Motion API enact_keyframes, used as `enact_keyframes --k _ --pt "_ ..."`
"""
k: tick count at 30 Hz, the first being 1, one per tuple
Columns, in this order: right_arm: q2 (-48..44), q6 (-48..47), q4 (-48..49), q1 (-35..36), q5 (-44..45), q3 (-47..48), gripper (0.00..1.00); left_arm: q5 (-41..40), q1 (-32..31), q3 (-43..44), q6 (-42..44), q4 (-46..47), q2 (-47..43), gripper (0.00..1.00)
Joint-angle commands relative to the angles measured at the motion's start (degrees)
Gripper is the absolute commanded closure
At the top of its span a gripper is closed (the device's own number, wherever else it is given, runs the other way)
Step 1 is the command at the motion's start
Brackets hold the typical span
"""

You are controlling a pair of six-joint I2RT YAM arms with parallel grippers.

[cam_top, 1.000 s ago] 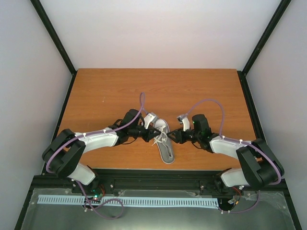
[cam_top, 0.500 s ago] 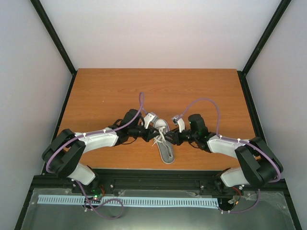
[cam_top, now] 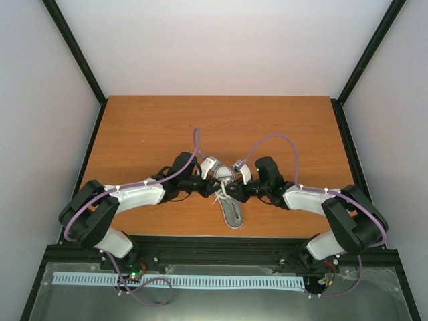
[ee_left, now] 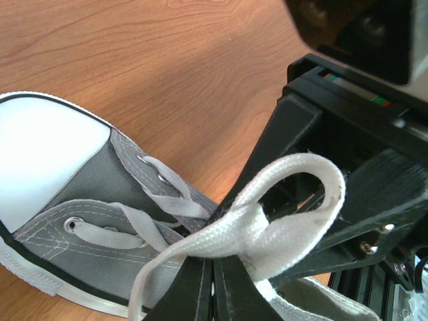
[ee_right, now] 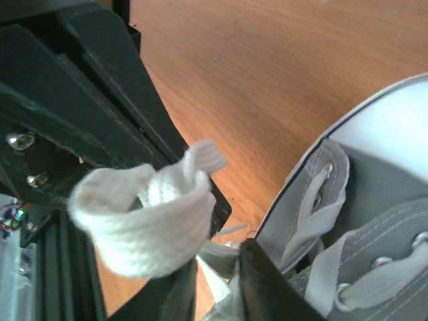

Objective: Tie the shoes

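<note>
The small grey sneaker point(cam_top: 233, 211) lies mid-table, white toe cap pointing away from me; it also shows in the left wrist view point(ee_left: 93, 221) and the right wrist view point(ee_right: 384, 194). My left gripper point(cam_top: 215, 186) is shut on a loop of white lace point(ee_left: 281, 231), pinched at its base between the fingertips point(ee_left: 217, 261) above the eyelets. My right gripper point(cam_top: 232, 190) is right beside it over the shoe's lacing. Its jaws point(ee_right: 217, 267) stand apart, with lace strands lying between them. The held loop point(ee_right: 144, 227) hangs just ahead of the right gripper's left finger.
The wooden table point(cam_top: 267, 127) is boxed in by white walls and black frame posts. The two grippers sit almost touching over the shoe; the right gripper's black body point(ee_left: 361, 127) fills the right of the left wrist view. The table's near edge runs just behind the heel.
My right gripper has moved left, from beside the shoe to over its lacing, close to the left gripper. The left gripper has stayed put with the loop.
</note>
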Motion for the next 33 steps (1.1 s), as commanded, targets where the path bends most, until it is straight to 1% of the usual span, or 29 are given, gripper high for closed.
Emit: enact_keyframes --k 1,2,3,8,13,18,23,26,33 --pt "0.8 -1.2 1.1 0.6 1.1 1.6 0.89 0.9 -0.6 1.6 -1.1 1.2 -0.2 0.99" --pt "0.4 -1.1 1.0 0.6 1.8 1.4 0.95 0.8 -0.6 1.6 -1.4 1.2 -0.4 0.99" --pt "-0.2 -0.9 1.0 0.6 2.7 1.1 0.97 0.6 -0.6 1.5 -1.8 1.2 -0.5 0.99" --pt "-5.0 0.6 -0.5 0.6 9.9 -0.6 0.97 -0.3 -0.6 1.2 -5.8 1.1 -2.5 0.99" --pt "-10.6 1.2 -4.1 0.6 16.5 -2.2 0.97 0.2 -0.6 -0.5 -11.9 3.9 -4.8 0.99" --pt "-13.3 1.0 -10.9 0.6 22.9 -0.7 0.97 4.8 -0.6 0.1 -13.2 4.6 -5.1 0.99" --pt "-16.2 1.3 -16.4 0.8 29.6 0.6 0.97 7.9 -0.6 2.0 -14.4 1.2 -6.0 0.99" --pt "-17.8 2.6 -19.7 0.8 33.8 1.5 0.97 9.7 -0.6 2.5 -17.4 0.6 -8.1 0.99" --pt "-20.3 4.4 -24.6 0.8 37.7 2.9 0.97 9.9 -0.6 4.0 -20.0 -5.8 -14.0 0.99"
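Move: The bit of white lace that the right hand goes for, by the loop the left hand already holds, lies right between its nearly shut fingertips, about 1 cm to their left. The shoe's white toe cap is some 8 cm ahead of the right hand, 3 cm left and 6 cm lower; the shoe's opening is roughly 11 cm back, 2 cm right and 5 cm lower. From the left hand that same bit of lace is about 3 cm to the right and 2 cm back. The right fingers pinch shut on the lace and draw it away from the left hand, about 8 cm to the right and 4 cm forward, rising slightly, while the hand swings some 30 degrees clockwise. The left hand keeps its grip on its own part of the lace and, after a short hold, lifts it about 8 cm off the shoe, easing back a little. ##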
